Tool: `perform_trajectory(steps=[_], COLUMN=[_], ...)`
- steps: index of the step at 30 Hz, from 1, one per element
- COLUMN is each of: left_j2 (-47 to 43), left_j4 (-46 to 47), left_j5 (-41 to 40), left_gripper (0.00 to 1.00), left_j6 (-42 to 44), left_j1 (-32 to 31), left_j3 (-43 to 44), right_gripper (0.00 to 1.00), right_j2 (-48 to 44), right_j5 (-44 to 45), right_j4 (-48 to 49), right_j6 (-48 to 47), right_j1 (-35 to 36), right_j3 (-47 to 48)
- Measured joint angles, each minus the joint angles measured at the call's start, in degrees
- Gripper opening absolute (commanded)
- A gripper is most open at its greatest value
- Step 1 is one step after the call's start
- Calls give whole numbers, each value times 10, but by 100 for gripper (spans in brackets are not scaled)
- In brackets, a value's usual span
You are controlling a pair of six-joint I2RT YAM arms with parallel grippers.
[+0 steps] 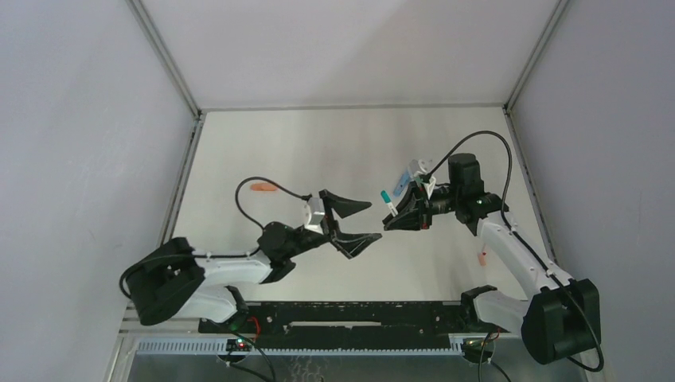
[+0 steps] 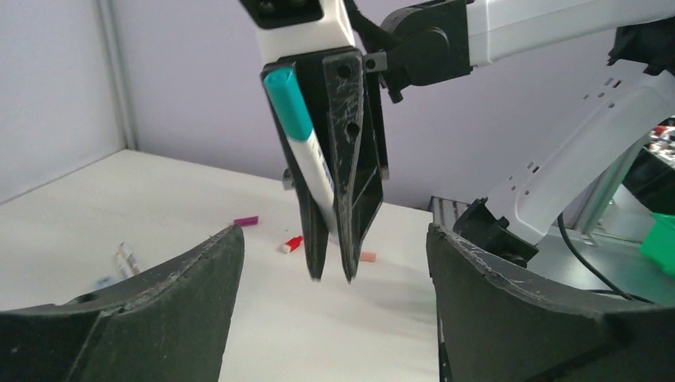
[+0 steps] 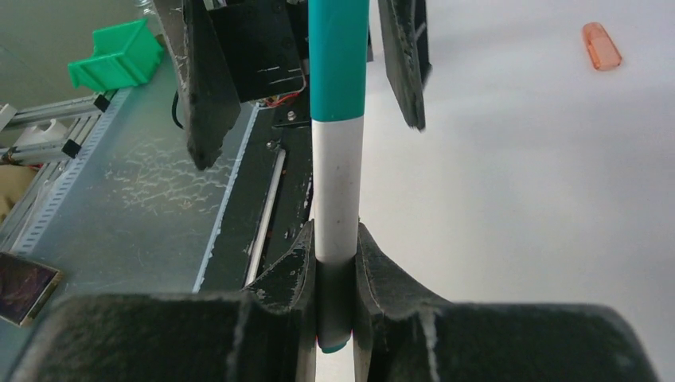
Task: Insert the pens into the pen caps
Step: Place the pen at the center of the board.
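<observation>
My right gripper (image 1: 396,216) is shut on a white-barrelled pen (image 3: 337,183), gripping its lower end. A teal pen cap (image 3: 338,56) sits on the pen's far end, also visible as the teal pen cap (image 2: 286,99) from the left wrist. My left gripper (image 1: 362,222) stands open just left of it, with nothing between its fingers (image 3: 208,87). They have not yet reached the capped end. On the table lie a magenta cap (image 2: 246,220), a red-tipped piece (image 2: 291,243), a salmon cap (image 2: 367,256) and an orange cap (image 1: 261,189).
More pens (image 2: 126,259) lie on the table at the left of the left wrist view. A green bin (image 3: 119,60) stands off the table near the arm bases. Grey walls enclose the table on three sides. A small salmon piece (image 1: 481,256) lies beside the right arm.
</observation>
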Motion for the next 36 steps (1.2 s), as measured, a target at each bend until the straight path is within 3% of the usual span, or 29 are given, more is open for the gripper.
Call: perform_trajectory(steps=[6, 13, 18, 21, 23, 26, 28, 31, 36], left_j2=[67, 113, 137, 143, 144, 144, 144, 140, 124], left_j4=[30, 45, 47, 51, 51, 51, 51, 52, 58], left_j5=[33, 48, 56, 62, 67, 69, 70, 73, 74], left_gripper=[64, 47, 7, 0, 0, 0, 0, 0, 0], left_j6=[-25, -69, -98, -120, -130, -141, -148, -176, -269], left_j1=[6, 19, 19, 20, 21, 23, 26, 37, 120], left_j3=[64, 108, 123, 127, 129, 129, 129, 123, 69], right_gripper=[1, 1, 2, 2, 12, 45, 56, 65, 68], right_j2=[12, 23, 24, 24, 24, 24, 23, 20, 8], right_j5=[1, 1, 1, 1, 3, 5, 12, 30, 62], right_j4=[-41, -63, -68, -67, -66, -67, -71, -76, -87], right_j6=[-41, -64, -67, -76, -79, -80, -78, -82, -97], right_j1=[12, 23, 24, 23, 23, 23, 23, 23, 8], right_j3=[9, 13, 13, 13, 14, 15, 16, 16, 16])
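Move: The capped pen stands nearly upright in the right hand's shut fingers, held by its lower end. Its middle lies about 6 cm to the left hand's right, 2 cm ahead and 2 cm above; from the right hand it is some 4 cm up, 1 cm ahead and 1 cm left. On the board about 24 cm below the left hand, the blue case lies 26 cm ahead and 11 cm right, the orange piece 24 cm ahead and 29 cm left. Rightwards about 4.5 cm, with a little forward and up, the left hand brings its open fingers around the pen and shuts them near the cap's lower edge. The right hand, after sinking about 1 cm, then opens to roughly two thirds and lets go; the left draws back left and forward some 5 cm, sinking slightly, wrist tipping about 20 degrees. ##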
